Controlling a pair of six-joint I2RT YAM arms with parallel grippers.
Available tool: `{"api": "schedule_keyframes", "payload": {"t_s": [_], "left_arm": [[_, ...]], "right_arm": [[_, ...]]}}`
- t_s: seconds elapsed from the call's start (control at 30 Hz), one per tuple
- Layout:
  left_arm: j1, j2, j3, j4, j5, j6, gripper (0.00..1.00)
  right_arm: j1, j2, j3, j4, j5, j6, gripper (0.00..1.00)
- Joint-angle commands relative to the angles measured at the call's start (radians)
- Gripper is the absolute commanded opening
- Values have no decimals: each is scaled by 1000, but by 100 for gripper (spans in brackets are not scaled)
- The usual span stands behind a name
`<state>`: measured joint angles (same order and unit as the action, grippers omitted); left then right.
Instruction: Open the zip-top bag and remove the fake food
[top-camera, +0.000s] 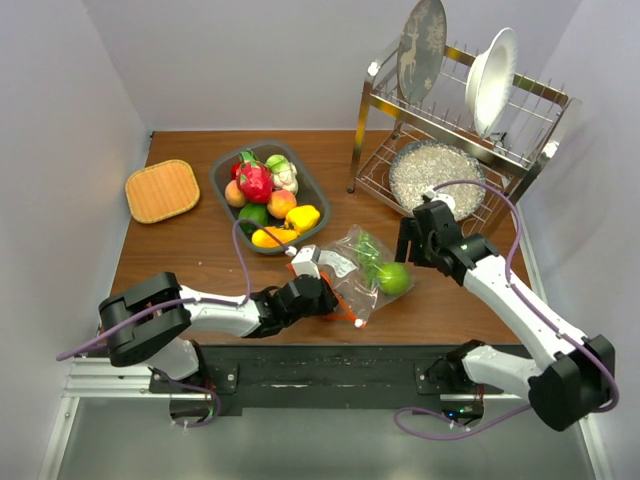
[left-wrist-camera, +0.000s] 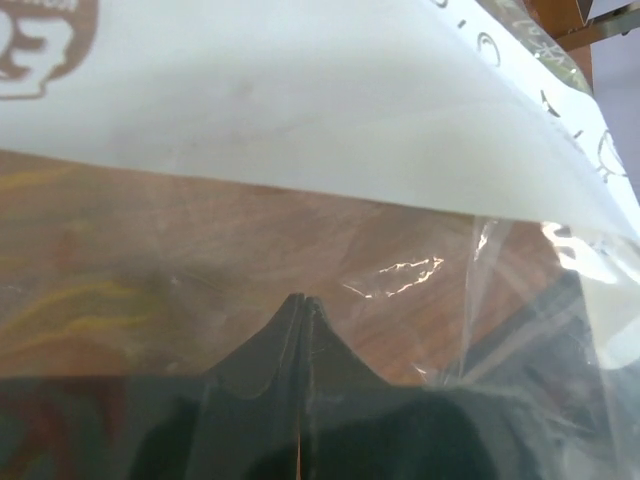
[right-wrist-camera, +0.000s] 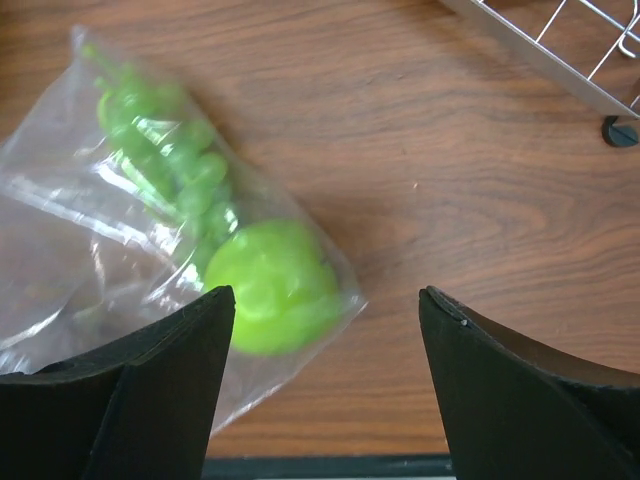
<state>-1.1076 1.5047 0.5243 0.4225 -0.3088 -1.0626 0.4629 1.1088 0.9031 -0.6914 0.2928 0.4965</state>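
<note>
The zip-top bag (top-camera: 350, 268) lies crumpled on the wooden table near the front edge, its orange-red zip strip (top-camera: 346, 314) toward me. Inside it sit a round green apple (top-camera: 393, 278) and a bunch of green grapes (top-camera: 368, 247). My left gripper (top-camera: 322, 295) is shut on the bag's film at its near-left side. In the left wrist view the closed fingertips (left-wrist-camera: 303, 302) show through clear plastic under a white label (left-wrist-camera: 300, 90). My right gripper (right-wrist-camera: 328, 292) hangs open above the table. The apple (right-wrist-camera: 270, 285) in the bag (right-wrist-camera: 80, 220) lies by its left finger.
A grey bin (top-camera: 223, 170) with several fake fruits and vegetables stands behind the bag. An orange woven mat (top-camera: 162, 190) lies at the back left. A wire dish rack (top-camera: 455, 140) with plates and a speckled bowl fills the back right; its foot (right-wrist-camera: 620, 130) is near my right gripper.
</note>
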Motion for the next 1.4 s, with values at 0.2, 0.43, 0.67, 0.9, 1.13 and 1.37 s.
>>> {"api": "schedule_keyframes", "payload": {"t_s": [0.2, 0.43, 0.67, 0.9, 1.13, 1.37], "left_arm": [[-6, -4, 54, 4, -6, 41, 3], [-6, 0, 78, -24, -7, 58, 3], [-5, 11, 94, -10, -3, 85, 8], [-6, 63, 114, 79, 60, 141, 26], [-12, 112, 115, 182, 129, 182, 64], [-28, 183, 154, 236, 191, 214, 80]], "right_arm": [[-102, 14, -56, 141, -179, -27, 78], [-104, -50, -79, 128, -129, -22, 80], [-104, 31, -115, 222, -245, -18, 77], [-104, 71, -158, 270, -290, -1, 52], [-101, 56, -230, 297, -319, 10, 23], [-101, 63, -251, 316, -339, 13, 3]]}}
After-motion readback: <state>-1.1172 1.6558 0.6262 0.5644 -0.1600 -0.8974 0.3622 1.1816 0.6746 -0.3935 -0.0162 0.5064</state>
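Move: Beneath the open right hand, about 3 cm to its left, 2 cm back and 10 cm down, lies the green apple in the bag. The grapes are about 4 cm ahead of that hand and 9 cm left, and the rack's near foot some 4 cm ahead and 15 cm right. From the shut left hand at the bag's mouth, the apple is about 15 cm right and 5 cm ahead, slightly lower, with the grapes 9 cm right and 10 cm ahead. Dipping and briefly rising first, the right hand then sinks to about 7 cm below its start, drifting some 3 cm left with its left side tilting up, and closes on the bag film at the apple's far edge. The left hand, its fingers inside the bag's mouth, opens wide while pushing about 5 cm right towards the apple, turning slightly clockwise. ##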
